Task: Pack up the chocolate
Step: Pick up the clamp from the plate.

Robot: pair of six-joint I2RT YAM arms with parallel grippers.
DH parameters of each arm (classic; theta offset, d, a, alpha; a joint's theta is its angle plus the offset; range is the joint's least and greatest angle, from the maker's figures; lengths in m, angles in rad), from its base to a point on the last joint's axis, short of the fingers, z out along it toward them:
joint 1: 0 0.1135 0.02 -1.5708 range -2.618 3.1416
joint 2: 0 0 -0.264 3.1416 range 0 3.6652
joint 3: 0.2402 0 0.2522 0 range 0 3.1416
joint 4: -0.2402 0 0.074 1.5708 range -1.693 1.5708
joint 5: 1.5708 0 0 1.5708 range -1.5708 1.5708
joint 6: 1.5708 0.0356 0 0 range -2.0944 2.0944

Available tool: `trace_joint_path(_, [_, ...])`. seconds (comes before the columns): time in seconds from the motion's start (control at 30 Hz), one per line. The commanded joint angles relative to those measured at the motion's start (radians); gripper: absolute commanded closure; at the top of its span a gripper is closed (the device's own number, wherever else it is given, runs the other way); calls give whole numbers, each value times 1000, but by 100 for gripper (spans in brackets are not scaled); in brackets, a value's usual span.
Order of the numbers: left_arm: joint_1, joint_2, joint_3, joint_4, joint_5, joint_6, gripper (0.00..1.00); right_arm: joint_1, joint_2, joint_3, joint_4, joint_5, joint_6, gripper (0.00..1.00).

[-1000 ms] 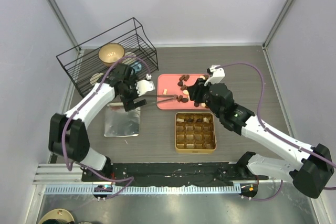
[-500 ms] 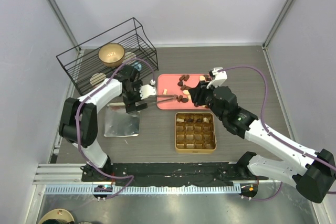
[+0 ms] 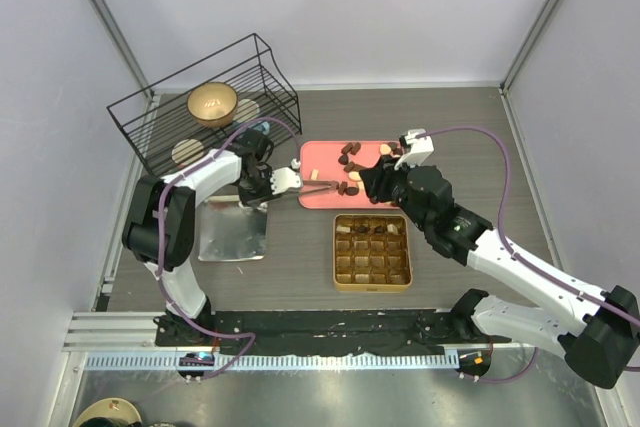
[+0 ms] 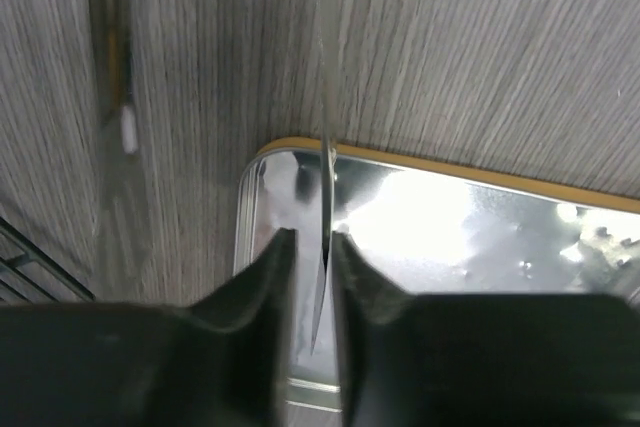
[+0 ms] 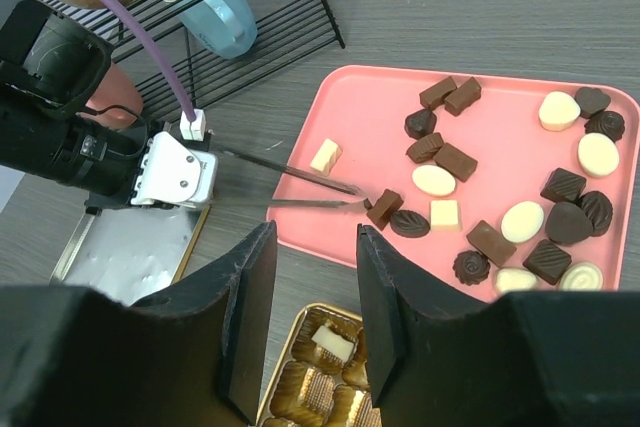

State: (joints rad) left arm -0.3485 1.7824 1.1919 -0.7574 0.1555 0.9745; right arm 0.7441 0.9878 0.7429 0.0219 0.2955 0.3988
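Chocolate pieces (image 5: 455, 160), dark brown and cream, lie scattered on the pink tray (image 5: 500, 147). My left gripper (image 4: 310, 239) is closing on thin metal tweezers (image 4: 325, 147). In the right wrist view the tweezers (image 5: 290, 172) reach over the tray's left edge, and their tips sit right beside a brown chocolate block (image 5: 384, 209). My right gripper (image 5: 315, 237) hovers open and empty above the tray. A cream piece (image 5: 330, 340) sits in one tin cell. From above, the left gripper (image 3: 283, 179) is left of the tray (image 3: 320, 152).
A shiny silver lid (image 3: 233, 237) lies under the left arm, left of the gold tin (image 3: 337, 252). A black wire basket (image 3: 200, 107) with a gold bowl (image 3: 212, 102) stands at the back left. Grey walls enclose the table.
The left gripper has come down and its jaws have closed in on the tweezers, bringing the tips to a brown piece. The right arm shifted slightly right.
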Motion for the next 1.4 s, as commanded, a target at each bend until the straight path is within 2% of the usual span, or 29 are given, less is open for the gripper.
trace_joint_path(0.0, [-7, -18, -6, 39, -5, 7, 83, -3, -40, 4, 46, -10, 5, 57])
trace_joint_path(0.23, [-20, -66, -12, 23, 6, -30, 100, -3, -54, 7, 33, -13, 0, 57])
trace_joint_path(0.4, [-40, -142, 53, -91, 68, -121, 100, -2, -67, 22, 29, -16, -23, 57])
trace_joint_path(0.53, [-55, -230, 214, -242, 168, -233, 100, -3, -101, 45, 21, -39, -34, 57])
trace_joint_path(0.6, [-55, -241, 296, -368, 275, -292, 100, -3, -147, 59, 21, -74, -44, 56])
trace_joint_path(0.63, [-53, -241, 383, -411, 321, -350, 100, -2, -162, 67, 21, -119, -51, 55])
trace_joint_path(0.73, [-53, -247, 522, -548, 502, -434, 100, -5, -234, 93, 9, -249, -80, 46])
trace_joint_path(0.77, [-53, -261, 544, -563, 545, -491, 100, -5, -248, 114, 0, -278, -81, 35])
trace_joint_path(0.8, [-53, -268, 561, -572, 596, -525, 100, -5, -258, 125, -16, -335, -86, 28])
trace_joint_path(0.87, [-50, -285, 600, -591, 741, -592, 100, -5, -270, 154, -59, -451, -80, 16])
trace_joint_path(0.9, [-50, -294, 613, -600, 784, -609, 100, -5, -270, 156, -68, -482, -78, 7])
trace_joint_path(0.93, [-49, -298, 639, -617, 864, -629, 100, -6, -271, 158, -68, -507, -66, 4])
trace_joint_path(1.1, [-44, -276, 728, -747, 1100, -688, 100, -9, -253, 199, -76, -624, -66, 2])
trace_joint_path(1.17, [-44, -279, 732, -748, 1173, -717, 100, -14, -226, 231, -76, -644, -72, 1])
trace_joint_path(1.37, [-44, -328, 677, -763, 1216, -738, 100, -49, -137, 354, -94, -762, -86, 0])
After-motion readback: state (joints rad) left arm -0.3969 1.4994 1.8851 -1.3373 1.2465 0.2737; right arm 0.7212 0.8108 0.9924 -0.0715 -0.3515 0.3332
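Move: The clamp lies flat, its tips by the left gripper and its joined end on the pink plate. The left fingers already straddle its near arm close to the tip; the clamp's middle is about 9 cm right and 3 cm ahead, at finger height. The plate's middle is some 23 cm right, 8 ahead; the silver tray's is 6 left, 5 back; the chocolate box's is 26 right, 11 back. From the right hand the clamp's middle lies roughly 8 cm ahead, 18 left, 22 below. Shut the left gripper on the clamp's near arm, then lift it fast, about 35 cm up, easing back and right, rolling the hand until its down-pointing fingers point right; keep the pinch near the tip. Meanwhile raise the empty right gripper some 15 cm while drawing it back, turn it counter-clockwise and open it wide. ##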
